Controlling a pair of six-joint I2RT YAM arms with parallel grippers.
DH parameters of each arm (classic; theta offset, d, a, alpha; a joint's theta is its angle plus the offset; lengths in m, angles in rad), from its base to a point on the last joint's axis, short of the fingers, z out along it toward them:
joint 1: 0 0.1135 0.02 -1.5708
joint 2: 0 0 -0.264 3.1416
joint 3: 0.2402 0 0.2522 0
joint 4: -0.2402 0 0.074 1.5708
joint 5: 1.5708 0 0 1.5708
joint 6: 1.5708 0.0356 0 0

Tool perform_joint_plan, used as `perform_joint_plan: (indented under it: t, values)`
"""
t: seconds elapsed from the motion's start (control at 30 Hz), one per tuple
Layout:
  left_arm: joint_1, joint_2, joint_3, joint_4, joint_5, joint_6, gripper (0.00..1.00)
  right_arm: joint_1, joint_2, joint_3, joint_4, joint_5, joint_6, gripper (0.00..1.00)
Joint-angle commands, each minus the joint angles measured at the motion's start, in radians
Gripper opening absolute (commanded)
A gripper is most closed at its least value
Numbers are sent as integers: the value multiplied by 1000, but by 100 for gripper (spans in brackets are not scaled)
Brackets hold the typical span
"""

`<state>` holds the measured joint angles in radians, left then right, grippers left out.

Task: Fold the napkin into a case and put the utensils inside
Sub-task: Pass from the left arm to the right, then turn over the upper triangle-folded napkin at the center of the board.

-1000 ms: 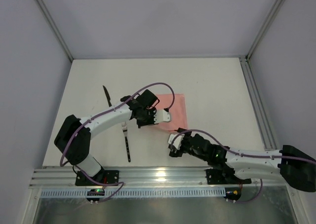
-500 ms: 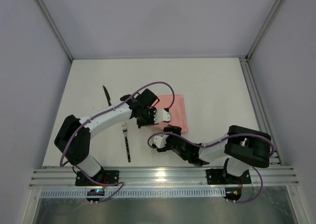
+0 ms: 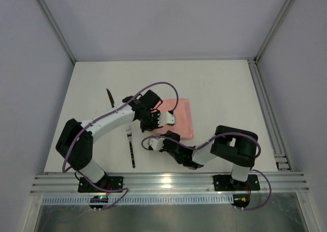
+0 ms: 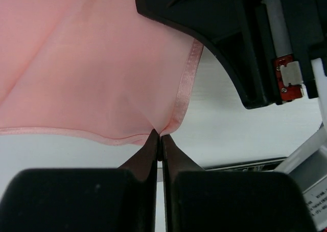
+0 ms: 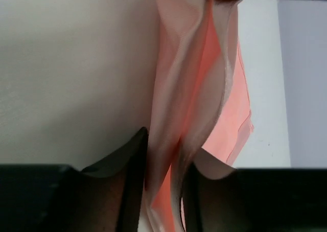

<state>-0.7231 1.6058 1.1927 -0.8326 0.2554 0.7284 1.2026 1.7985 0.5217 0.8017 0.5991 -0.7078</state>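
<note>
The pale-pink napkin lies folded mid-table, its near-left part lifted. My left gripper is shut on a hemmed corner of the napkin, its tips pinching the cloth. Just in front of it, my right gripper has closed round bunched folds of the napkin, and cloth fills the gap between its fingers. Left of the napkin, the fork lies with its tines pointing away. The black knife lies farther back on the left. No finished case shows.
The right arm's black wrist body hangs close over the pinched corner in the left wrist view. A metal rail runs along the table's near edge, another rail along the right side. Grey walls enclose the table.
The right arm swung left and folded back on itself, bringing its gripper to the napkin's near-left edge, where its jaws closed onto the cloth. The left gripper kept its pinch, shifting slightly.
</note>
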Motion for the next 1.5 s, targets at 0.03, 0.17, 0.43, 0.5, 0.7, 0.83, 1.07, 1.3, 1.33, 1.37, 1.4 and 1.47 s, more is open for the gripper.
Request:
perform_joint_plan:
  t: [0.03, 0.17, 0.43, 0.5, 0.7, 0.83, 1.07, 1.3, 1.33, 1.37, 1.4, 1.47]
  values:
    - [10, -7, 33, -34, 53, 19, 0, 6, 4, 9, -33, 21, 18, 26]
    - [16, -10, 35, -51, 58, 22, 0, 6, -24, 27, -116, -8, 47, 4]
    - [69, -56, 57, -74, 77, -21, 37, 5, -146, 63, -357, -120, 163, 4]
    - [105, -78, 90, -77, 128, -64, 45, 5, -178, 72, -422, -145, 175, 4]
    - [287, -125, 180, -82, 216, -211, 50, -15, -249, 103, -545, -235, 214, 4]
    - [369, -164, 180, -69, 208, -257, 50, -21, -284, 162, -640, -301, 234, 4]
    - [491, -195, 166, -36, 194, -314, 50, -28, -329, 316, -872, -441, 281, 4]
    - [640, -190, 203, -16, 214, -373, 50, -44, -329, 579, -1088, -660, 349, 4]
    - [652, -190, 209, -16, 216, -373, 50, -51, -327, 610, -1107, -724, 375, 4]
    - [662, -188, 222, -22, 217, -374, 50, -60, -317, 639, -1142, -763, 395, 4]
    - [677, -185, 228, -25, 219, -374, 50, -73, -314, 670, -1160, -810, 419, 4]
    - [685, -182, 237, -36, 219, -365, 50, -136, -301, 753, -1191, -971, 514, 4]
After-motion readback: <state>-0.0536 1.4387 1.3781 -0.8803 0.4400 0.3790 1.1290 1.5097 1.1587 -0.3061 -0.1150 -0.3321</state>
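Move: A near-edge fold of the napkin hangs right between my half-open right fingers. My left hand still pinches a corner about 8 cm to the left of that fold and 5 cm above it, so the fold lies some 8 cm to my left hand's right, level with it, and 5 cm below. The fork lies about 16 cm left of my right hand and 6 cm back, on the table. From my left hand the knife is about 20 cm ahead, 21 cm left and 8 cm down. I shut my right fingers on the napkin, dipping about 1 cm, before my left hand opens halfway and lets go of its corner. The right keeps its pinch, draws back some 7 cm and then lifts about 13 cm and swings 8 cm left towards the fork, tipping fingers-down. Freed, my left hand goes left, up and forward towards the knife, turning counter-clockwise about 50 degrees. ##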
